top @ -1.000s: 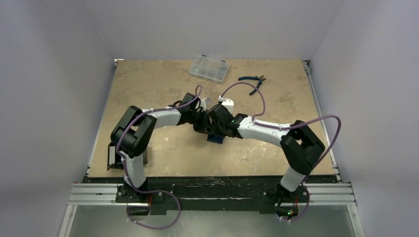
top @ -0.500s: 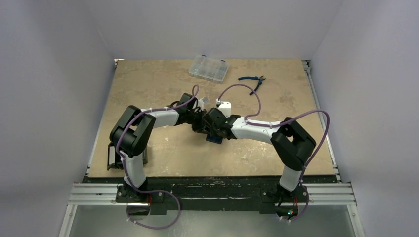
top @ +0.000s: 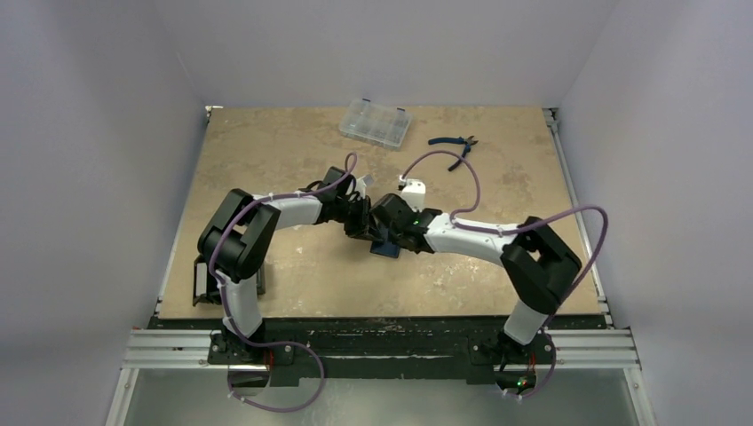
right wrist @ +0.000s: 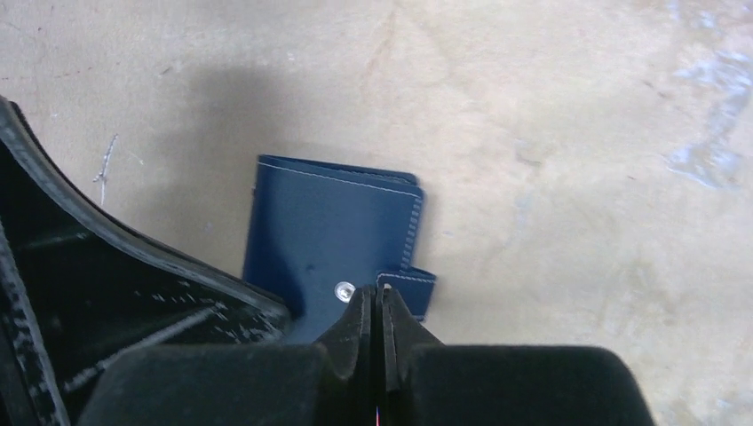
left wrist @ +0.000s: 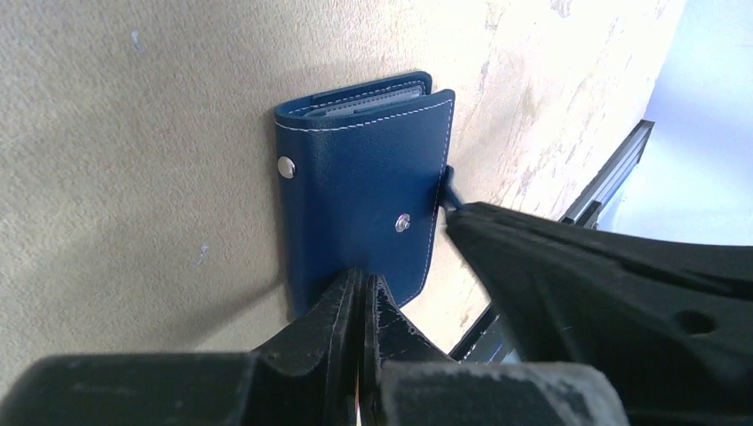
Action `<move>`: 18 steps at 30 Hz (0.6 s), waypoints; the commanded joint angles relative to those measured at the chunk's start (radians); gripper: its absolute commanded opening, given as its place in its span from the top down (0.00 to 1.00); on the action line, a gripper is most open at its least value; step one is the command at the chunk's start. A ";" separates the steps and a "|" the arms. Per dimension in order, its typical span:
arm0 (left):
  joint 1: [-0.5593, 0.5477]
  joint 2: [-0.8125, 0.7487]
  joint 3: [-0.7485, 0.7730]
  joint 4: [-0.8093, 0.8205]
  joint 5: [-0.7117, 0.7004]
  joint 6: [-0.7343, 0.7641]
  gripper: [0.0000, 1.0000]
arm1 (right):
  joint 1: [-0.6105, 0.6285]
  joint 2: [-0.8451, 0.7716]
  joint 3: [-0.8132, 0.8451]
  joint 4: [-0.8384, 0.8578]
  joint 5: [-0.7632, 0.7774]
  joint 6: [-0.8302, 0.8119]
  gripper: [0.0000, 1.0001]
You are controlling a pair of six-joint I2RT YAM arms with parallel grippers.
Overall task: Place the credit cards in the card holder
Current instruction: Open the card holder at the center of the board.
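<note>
The card holder is a navy folding wallet lying folded on the table, also seen in the right wrist view and in the top view. Grey edges of the credit cards show tucked inside its far end. My left gripper is shut, its tips resting on the wallet's near edge. My right gripper is shut too, tips down where the snap tab meets the cover, beside a light stud. Both grippers meet over the wallet at mid-table.
A clear plastic compartment case and blue-handled pliers lie at the back of the table. A black box stands at the front left corner by the left arm's base.
My right gripper's jaws have gone from partly open to shut at the snap tab, and the right arm has shifted slightly. The left gripper has stayed shut on the wallet.
</note>
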 commanded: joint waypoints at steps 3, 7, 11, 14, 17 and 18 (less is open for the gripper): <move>0.019 0.044 0.008 -0.088 -0.093 0.041 1.00 | -0.141 -0.265 -0.274 0.327 -0.261 -0.003 1.00; 0.019 0.032 0.009 -0.074 -0.073 0.054 1.00 | -0.225 -0.350 -0.455 0.544 -0.496 0.000 1.00; 0.010 -0.055 -0.008 -0.032 -0.085 0.088 0.84 | -0.228 -0.336 -0.452 0.502 -0.491 -0.048 1.00; -0.016 -0.154 -0.012 -0.041 -0.187 0.148 0.62 | -0.234 -0.351 -0.478 0.556 -0.546 -0.046 1.00; -0.054 -0.226 -0.004 -0.086 -0.328 0.205 0.40 | -0.238 -0.371 -0.502 0.611 -0.590 -0.026 1.00; -0.066 -0.238 -0.003 -0.101 -0.361 0.213 0.33 | -0.238 -0.376 -0.506 0.616 -0.592 -0.021 1.00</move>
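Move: Some 2 cm right of the left hand's closed tips and about 1 cm below lies the card holder's middle; its unsnapped strap sticks out about 5 cm to that hand's right, level with it. From the right hand, the strap is about 1 cm to the right and 2 cm down, and the holder's middle 2 cm left, 1 cm back and 3 cm down. The pliers lie 21 cm ahead of the right hand and 13 cm right, the clear box 28 cm ahead and 5 cm left. Sweeping its closed fingers about 5 cm to the right with a small rise and dip, the right hand then comes back left about 2.5 cm, drawing back a little and rolling some 30 degrees so the tips point leftward at the strap's end, seeming to touch it. The left hand stays down on the holder at first, then lifts off 2.5 cm and opens its fingers about halfway. ##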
